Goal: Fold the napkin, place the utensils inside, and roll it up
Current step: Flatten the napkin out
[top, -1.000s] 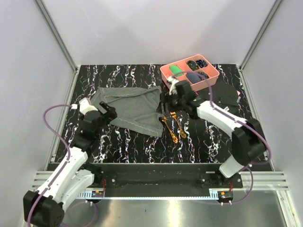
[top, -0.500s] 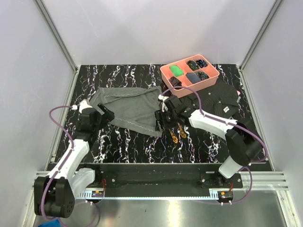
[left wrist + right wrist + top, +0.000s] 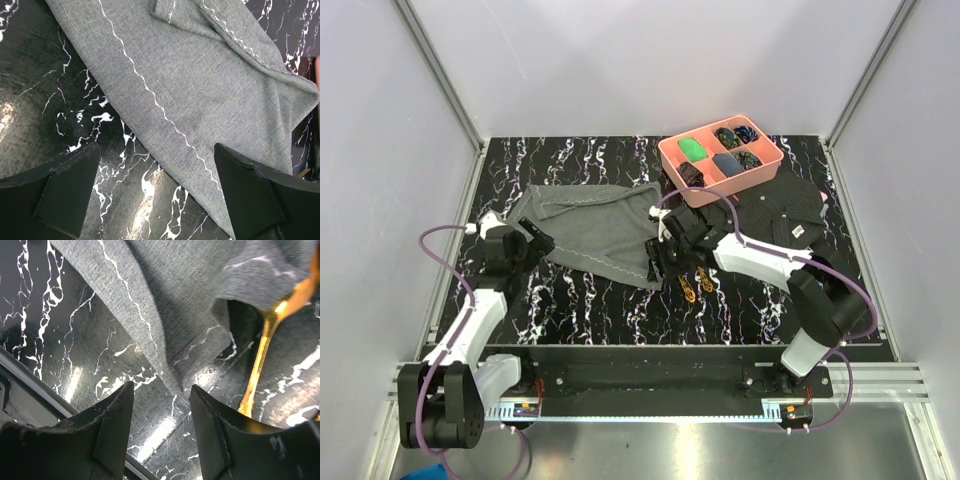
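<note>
The grey napkin [image 3: 595, 225] lies spread and rumpled on the black marble table, its top right part folded over. Two gold utensils [image 3: 692, 282] lie side by side just right of its near right corner. My right gripper [image 3: 661, 262] hovers low over that corner. In the right wrist view the gripper [image 3: 162, 410] is open with the napkin's corner [image 3: 172, 382] just ahead of the fingertips, and a gold handle [image 3: 260, 360] runs to the right. My left gripper [image 3: 532, 245] is wide open at the napkin's left near edge [image 3: 200, 85], which crosses the gap between its fingers [image 3: 65, 195].
A pink tray [image 3: 765, 165] of small dark and green items stands at the back right. A black patterned cloth [image 3: 785, 215] lies in front of it, behind my right arm. The table's front rail [image 3: 30, 385] runs close below the right gripper.
My right gripper has come from beside the pink tray down and left to the napkin's near right corner, its jaws narrowing. The left gripper has drawn slightly left and stays wide open.
</note>
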You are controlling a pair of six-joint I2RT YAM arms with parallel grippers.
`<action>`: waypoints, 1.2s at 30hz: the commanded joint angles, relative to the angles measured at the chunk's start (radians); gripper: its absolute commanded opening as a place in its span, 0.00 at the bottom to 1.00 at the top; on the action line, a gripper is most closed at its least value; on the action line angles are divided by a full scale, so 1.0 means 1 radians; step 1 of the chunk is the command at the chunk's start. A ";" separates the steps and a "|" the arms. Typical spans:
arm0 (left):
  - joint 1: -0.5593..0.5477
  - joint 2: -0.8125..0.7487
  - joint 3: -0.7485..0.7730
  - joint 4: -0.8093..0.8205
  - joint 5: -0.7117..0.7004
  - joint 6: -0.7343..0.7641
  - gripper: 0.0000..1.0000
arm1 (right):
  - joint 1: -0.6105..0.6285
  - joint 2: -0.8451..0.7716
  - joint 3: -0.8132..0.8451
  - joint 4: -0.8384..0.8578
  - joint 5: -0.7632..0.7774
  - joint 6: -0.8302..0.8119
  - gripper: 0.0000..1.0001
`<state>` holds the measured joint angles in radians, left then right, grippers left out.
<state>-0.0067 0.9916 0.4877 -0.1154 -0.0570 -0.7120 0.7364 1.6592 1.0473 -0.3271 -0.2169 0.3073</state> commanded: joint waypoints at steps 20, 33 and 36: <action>0.082 0.292 0.400 -0.208 -0.231 0.164 0.94 | 0.112 -0.091 -0.164 0.043 -0.084 -0.005 0.00; 0.080 0.648 0.758 -0.404 -0.267 0.243 0.75 | 0.123 -0.190 -0.254 0.023 -0.075 0.009 0.00; 0.054 0.673 0.799 -0.440 -0.260 0.244 0.68 | 0.121 -0.193 -0.251 0.025 -0.076 -0.008 0.00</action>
<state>0.0731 1.6485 1.2049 -0.4885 -0.2943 -0.4927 0.8528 1.4899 0.7940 -0.2970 -0.2813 0.3214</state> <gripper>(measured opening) 0.713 0.012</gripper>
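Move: The napkin's near corner lies just by the right fingertips, roughly 1 cm back, 1 cm left and 2 cm below; from there the spoon's middle is some 2 cm ahead and 4 cm right, the fork's about 4 cm ahead and 9 cm right. From the left hand, the napkin's left corner area lies about 8 cm ahead and 7 cm left, some 5 cm below, and its turned-over far hem about 9 cm ahead and 8 cm right. The right hand eases about 1.5 cm left and slightly down, shuts its fingers on the napkin's near corner, then drags that corner some 8 cm back towards the robot, drifting a little right and down, and holds there with the corner still pinched. Meanwhile the left hand, holding nothing, travels about 10 cm forward and 8 cm left, first rising a couple of centimetres and then sinking again, towards the napkin's left corner, tipping its fingers some 20 degrees further down and rolling left side up while they start to close, still open above the cloth. ##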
